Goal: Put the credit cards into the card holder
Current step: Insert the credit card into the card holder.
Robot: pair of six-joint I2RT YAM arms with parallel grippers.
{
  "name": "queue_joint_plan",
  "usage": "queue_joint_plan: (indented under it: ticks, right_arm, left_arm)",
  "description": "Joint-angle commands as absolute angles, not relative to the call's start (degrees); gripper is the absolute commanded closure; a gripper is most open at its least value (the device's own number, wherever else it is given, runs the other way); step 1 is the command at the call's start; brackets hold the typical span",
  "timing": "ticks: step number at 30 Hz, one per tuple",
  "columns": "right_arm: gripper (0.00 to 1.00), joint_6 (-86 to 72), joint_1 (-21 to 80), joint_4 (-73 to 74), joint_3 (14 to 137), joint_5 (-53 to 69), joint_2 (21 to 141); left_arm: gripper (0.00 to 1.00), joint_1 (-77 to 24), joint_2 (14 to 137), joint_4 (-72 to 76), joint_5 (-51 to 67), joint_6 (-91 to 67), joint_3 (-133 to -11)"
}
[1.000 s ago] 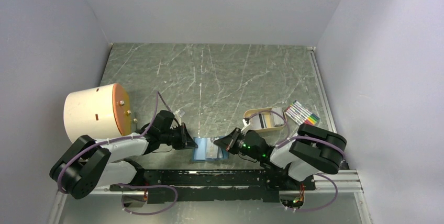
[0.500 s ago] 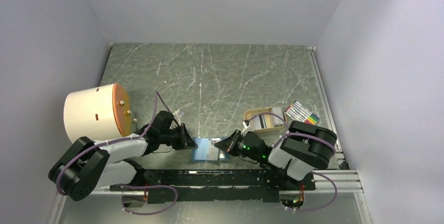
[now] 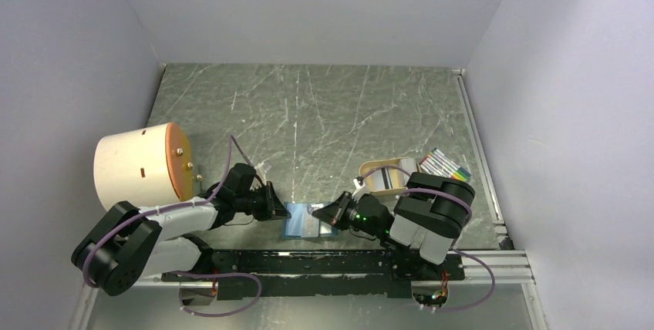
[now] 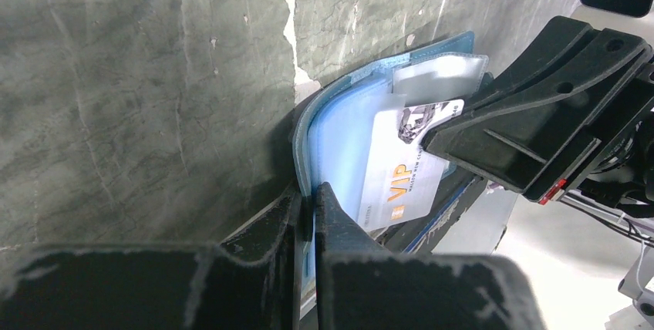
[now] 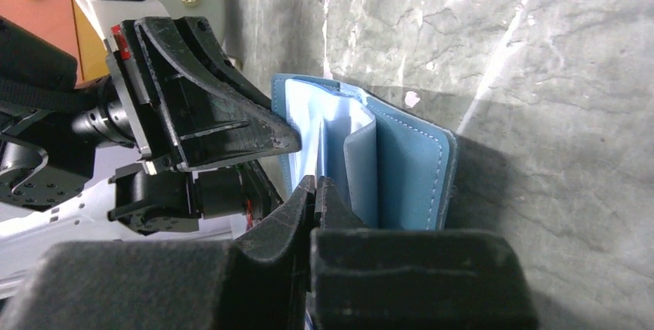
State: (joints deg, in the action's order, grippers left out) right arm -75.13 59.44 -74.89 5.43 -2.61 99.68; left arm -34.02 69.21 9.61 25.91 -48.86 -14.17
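Note:
The teal-blue card holder (image 3: 302, 222) lies open near the table's front edge, between the two arms. My left gripper (image 4: 310, 191) is shut on its left edge, with the blue cover (image 4: 339, 126) curving up from the jaws. My right gripper (image 5: 316, 182) is shut on a pale credit card (image 4: 401, 180) printed with VIP. That card lies slanted across the holder's clear inner sleeves (image 5: 339, 133). In the left wrist view the right gripper (image 4: 429, 134) pinches the card's far end. More credit cards (image 3: 395, 177) sit in the tan tray.
The tan oval tray (image 3: 369, 170) stands right of the holder, with a pack of coloured markers (image 3: 446, 164) beyond it. A large white cylinder with an orange face (image 3: 139, 164) stands at the left. The black arm rail (image 3: 308, 259) runs just below the holder.
The right arm's elbow and upper links have swung left, closer to the holder. Its gripper stays at the holder with the card. The left arm has not moved.

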Motion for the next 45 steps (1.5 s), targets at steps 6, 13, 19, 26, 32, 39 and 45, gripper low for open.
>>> queue_joint_plan:
  ticks: [6, 13, 19, 26, 32, 39, 45]
  right_arm:
    - [1.00, -73.8, 58.6, -80.1, 3.6, -4.0, 98.7]
    - [1.00, -73.7, 57.7, -82.4, 5.0, -1.5, 101.1]
    - [1.00, -74.1, 57.8, -83.3, 5.0, -0.7, 103.0]
    - [1.00, -74.0, 57.8, -85.0, 5.8, -0.3, 105.2]
    - [1.00, -73.8, 57.8, -85.0, 7.1, 0.8, 106.1]
    - [0.75, -75.7, 57.7, -81.6, 6.9, 1.0, 105.6]
    - [0.61, -73.1, 57.5, -60.7, 8.0, -1.6, 95.9]
  left_arm:
    - [0.91, -34.4, 68.8, 9.0, 24.7, -48.2, -14.0]
    - [0.91, -34.4, 69.2, 9.1, 24.8, -48.2, -14.2]
    - [0.91, -34.5, 69.7, 10.3, 25.4, -48.8, -14.0]
    - [0.91, -34.5, 70.0, 11.3, 26.1, -49.3, -13.9]
    - [0.91, -34.5, 69.5, 10.5, 25.9, -49.2, -14.4]
    - [0.89, -34.7, 69.3, 10.5, 25.9, -49.5, -14.6]
    - [0.89, -34.8, 68.6, 10.6, 26.0, -50.0, -14.3]
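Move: The VIP credit card, already partly in the card holder and with the right fingers on its edge, has its middle about 2 cm back and 1 cm left of the right hand, 2 cm lower. The card holder's middle lies nearly there too, about 2 cm back and 2 cm left; the card tray is roughly 10 cm ahead and 20 cm right of that hand. From the left hand, pinching the holder's left edge, the card lies some 6 cm right and 2 cm back. The card is worked in the holder's clear pocket by the right hand's shut fingers, which rise about 1 cm and ease slightly forward, sink most of that again, then work roughly 1 cm left towards the left hand. Sinking once more, they open to about a third and let go of the card, drifting half a centimetre back right; the left hand stays put, keeping its pinch on the holder's edge. ##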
